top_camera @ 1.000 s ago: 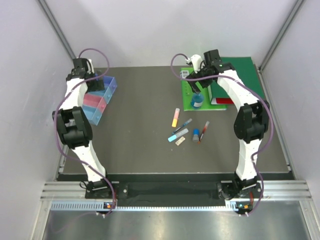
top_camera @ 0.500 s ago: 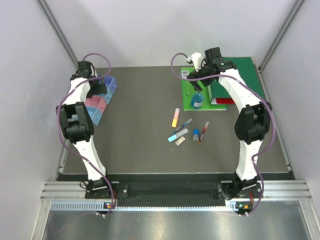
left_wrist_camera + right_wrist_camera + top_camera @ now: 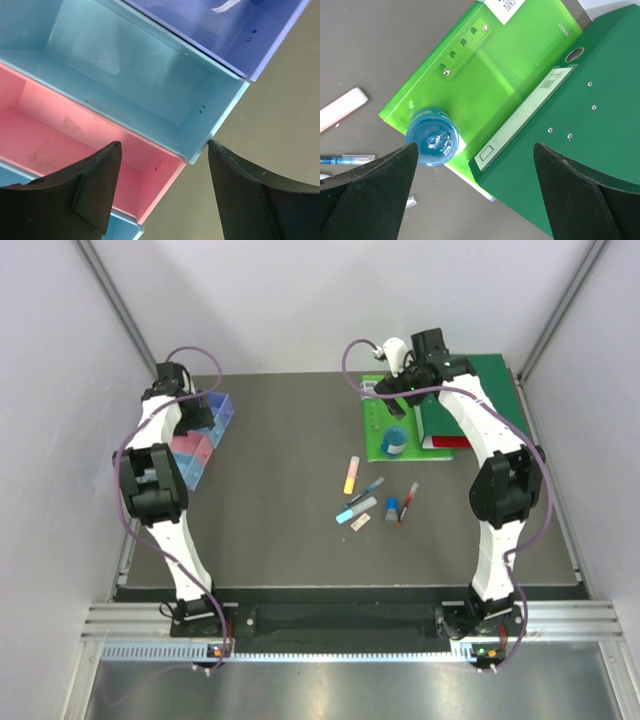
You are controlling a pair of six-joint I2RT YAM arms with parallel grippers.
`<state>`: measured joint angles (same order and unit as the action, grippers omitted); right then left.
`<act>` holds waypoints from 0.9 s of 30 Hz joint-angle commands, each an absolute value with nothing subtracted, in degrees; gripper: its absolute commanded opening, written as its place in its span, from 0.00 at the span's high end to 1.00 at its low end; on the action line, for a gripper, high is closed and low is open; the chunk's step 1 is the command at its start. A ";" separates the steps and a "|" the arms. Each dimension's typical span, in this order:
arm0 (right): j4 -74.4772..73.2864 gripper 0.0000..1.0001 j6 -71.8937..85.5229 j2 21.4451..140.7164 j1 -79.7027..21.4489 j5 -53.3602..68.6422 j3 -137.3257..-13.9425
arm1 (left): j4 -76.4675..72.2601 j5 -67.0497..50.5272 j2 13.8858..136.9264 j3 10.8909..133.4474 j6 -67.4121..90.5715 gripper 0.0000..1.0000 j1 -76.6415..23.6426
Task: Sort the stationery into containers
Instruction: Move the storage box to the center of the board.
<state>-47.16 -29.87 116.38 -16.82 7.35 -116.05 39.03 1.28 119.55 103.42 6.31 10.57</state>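
Observation:
The four containers stand in a row at the left: purple bin, light blue bin, pink bin and blue bin. My left gripper hovers open and empty over the near corners of the pink and light blue bins. The round blue cup stands on the bright green folder. My right gripper hangs wide open above it, holding nothing. The orange-yellow highlighter, dark pen, light-blue marker, tan eraser, small blue cylinder and red pen lie mid-table.
A dark green binder lies against the bright green folder at the back right, partly over it. White walls close in the table on the left, the right and the far side.
My right gripper has drawn back from the blue cup toward the far edge. The left arm shifted slightly over the bins and its fingers have narrowed a little.

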 commanded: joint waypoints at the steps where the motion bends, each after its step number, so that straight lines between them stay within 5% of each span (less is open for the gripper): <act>1: -47.20 0.00 -29.71 114.17 -17.32 7.21 -118.57 | 37.01 -3.60 118.83 103.19 3.35 0.25 9.76; 27: -47.20 0.01 -29.79 114.87 -17.67 5.10 -120.24 | 35.33 -16.53 119.00 99.41 -17.31 0.29 7.12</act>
<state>-47.75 -29.85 116.38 -17.15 5.63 -117.56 35.38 -15.29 119.50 101.95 -14.06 7.42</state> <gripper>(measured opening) 0.995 0.719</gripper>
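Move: The storage box is right at your left gripper: its middle lies some 4 cm to the left, 2 cm back and 4 cm below, with the fingers straddling the front corner of its pink compartment. On the way to the centre, the pink-and-yellow highlighter lies about 39 cm to the right and 12 cm back. From the right gripper, the box is roughly 53 cm to the left, 7 cm back and 13 cm lower. Sweep the left gripper about 6 cm to the right, staying level, and turn it some 30 degrees clockwise to square it with the box's compartments. Keep the fingers parted, bring the left finger against the front wall of the pink compartment and drag the box along with it, easing off at the end. ##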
